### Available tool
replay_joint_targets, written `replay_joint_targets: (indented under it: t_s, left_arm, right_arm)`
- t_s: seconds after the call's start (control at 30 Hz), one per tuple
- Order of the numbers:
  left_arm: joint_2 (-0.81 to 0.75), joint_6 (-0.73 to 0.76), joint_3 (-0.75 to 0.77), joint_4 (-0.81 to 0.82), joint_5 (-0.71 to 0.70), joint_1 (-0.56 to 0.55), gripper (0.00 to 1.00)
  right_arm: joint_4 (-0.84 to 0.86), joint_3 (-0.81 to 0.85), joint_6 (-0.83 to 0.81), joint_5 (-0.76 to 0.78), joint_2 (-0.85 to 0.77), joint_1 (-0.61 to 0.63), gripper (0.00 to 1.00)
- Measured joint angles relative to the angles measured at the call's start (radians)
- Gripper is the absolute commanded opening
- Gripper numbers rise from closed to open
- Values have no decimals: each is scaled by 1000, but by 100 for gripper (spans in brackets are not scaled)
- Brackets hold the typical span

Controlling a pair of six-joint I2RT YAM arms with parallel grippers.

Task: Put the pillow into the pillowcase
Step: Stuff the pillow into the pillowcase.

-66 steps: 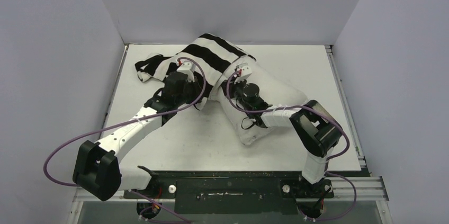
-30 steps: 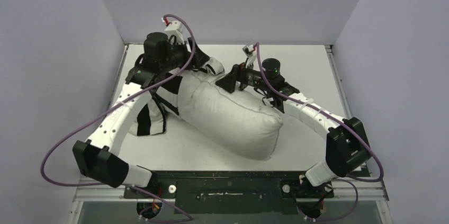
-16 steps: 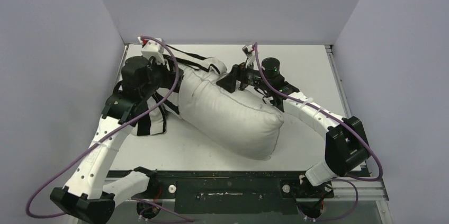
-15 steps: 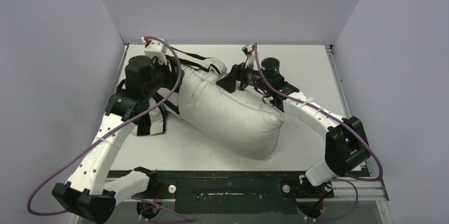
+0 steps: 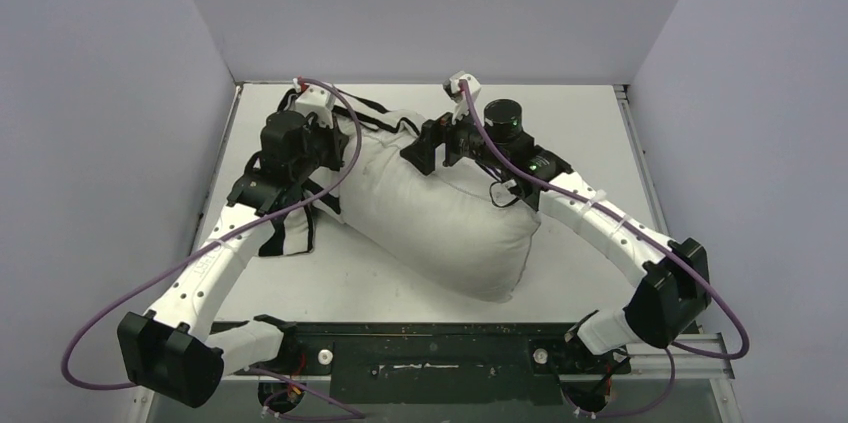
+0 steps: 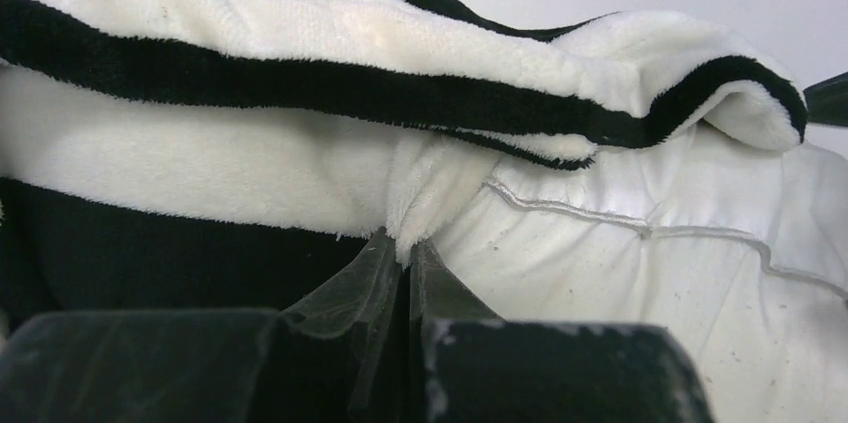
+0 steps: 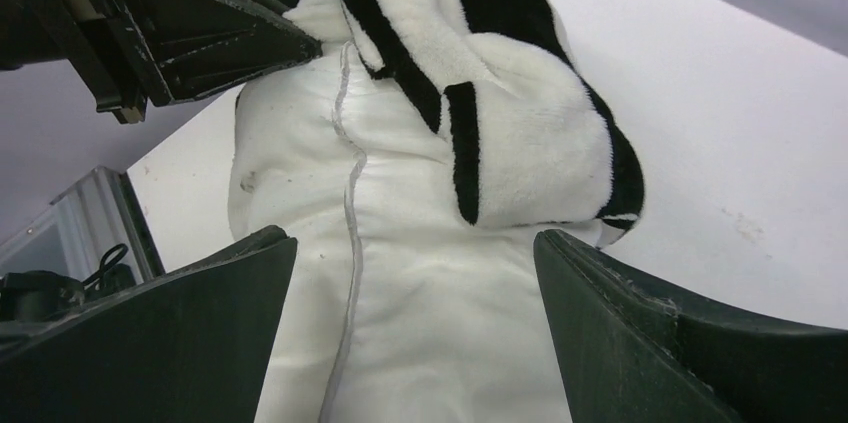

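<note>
The off-white pillow (image 5: 450,223) lies slantwise across the table, its far end under the striped pillowcase (image 5: 380,121). More of the pillowcase hangs bunched at the left (image 5: 285,228). My left gripper (image 5: 343,150) is at the pillow's far left corner. In the left wrist view the left gripper (image 6: 403,243) is shut on a white fold of the pillowcase (image 6: 300,33), next to the pillow's seam (image 6: 650,233). My right gripper (image 5: 415,153) is open over the pillow's far end. In the right wrist view the right gripper (image 7: 415,238) straddles the pillow (image 7: 430,343) just below the pillowcase's rolled edge (image 7: 540,143).
The white table (image 5: 600,133) is walled in by grey panels on three sides. The left gripper's dark fingers (image 7: 200,33) show at the top left of the right wrist view. Purple cables loop off both arms.
The left gripper has shifted right toward the pillow's corner and shut on the pillowcase fold. The right gripper has opened wide and its arm has risen.
</note>
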Motion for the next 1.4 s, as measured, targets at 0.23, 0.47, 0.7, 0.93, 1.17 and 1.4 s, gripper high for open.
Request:
replay_joint_targets:
  t_s: [0.23,0.47,0.7,0.93,1.17,1.4]
  left_arm:
    - [-77,19,-75,46,16,2,0]
    - [-87,20,-85,64,35,3,0]
    - [-87,-2,-84,64,62,9,3]
    - [-87,-51,3,-42,108,18,0]
    - [-84,-138,60,-101,206,24,0]
    - [-75,-239,17,-23,247,-1,0]
  right_arm:
    - [-43,52,-47,57,-68,10,88]
    - [-40,163,-93,43,42,76,89]
    - [-57,212,-90,54,246,126,81]
    - [-12,265,-11,99,327,132,0]
    - [174,184,169,182,329,141,0]
    - [322,108,337,319,329,145,0]
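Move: The pillowcase edge, folded back over the pillow with its black band, lies about 8 cm to the left of my wide-open right hand, 4 cm ahead and some 4 cm lower. The shut left gripper, already gripping that edge, is roughly 15 cm to its left and 2 cm ahead, some 3 cm lower. The pillow's middle is 11 cm back from my right hand and straight below by 11 cm; from my left hand, 12 cm back, 17 cm right, 10 cm down. I lift my right hand nearly 6 cm, swing it left and down onto the pillowcase edge beside my left gripper, pinch it there, and edge forward, rolling some 20 degrees. My left hand keeps its pinch and draws its part of the edge back, right and up, about 4 cm each way, tilting its left side down. ##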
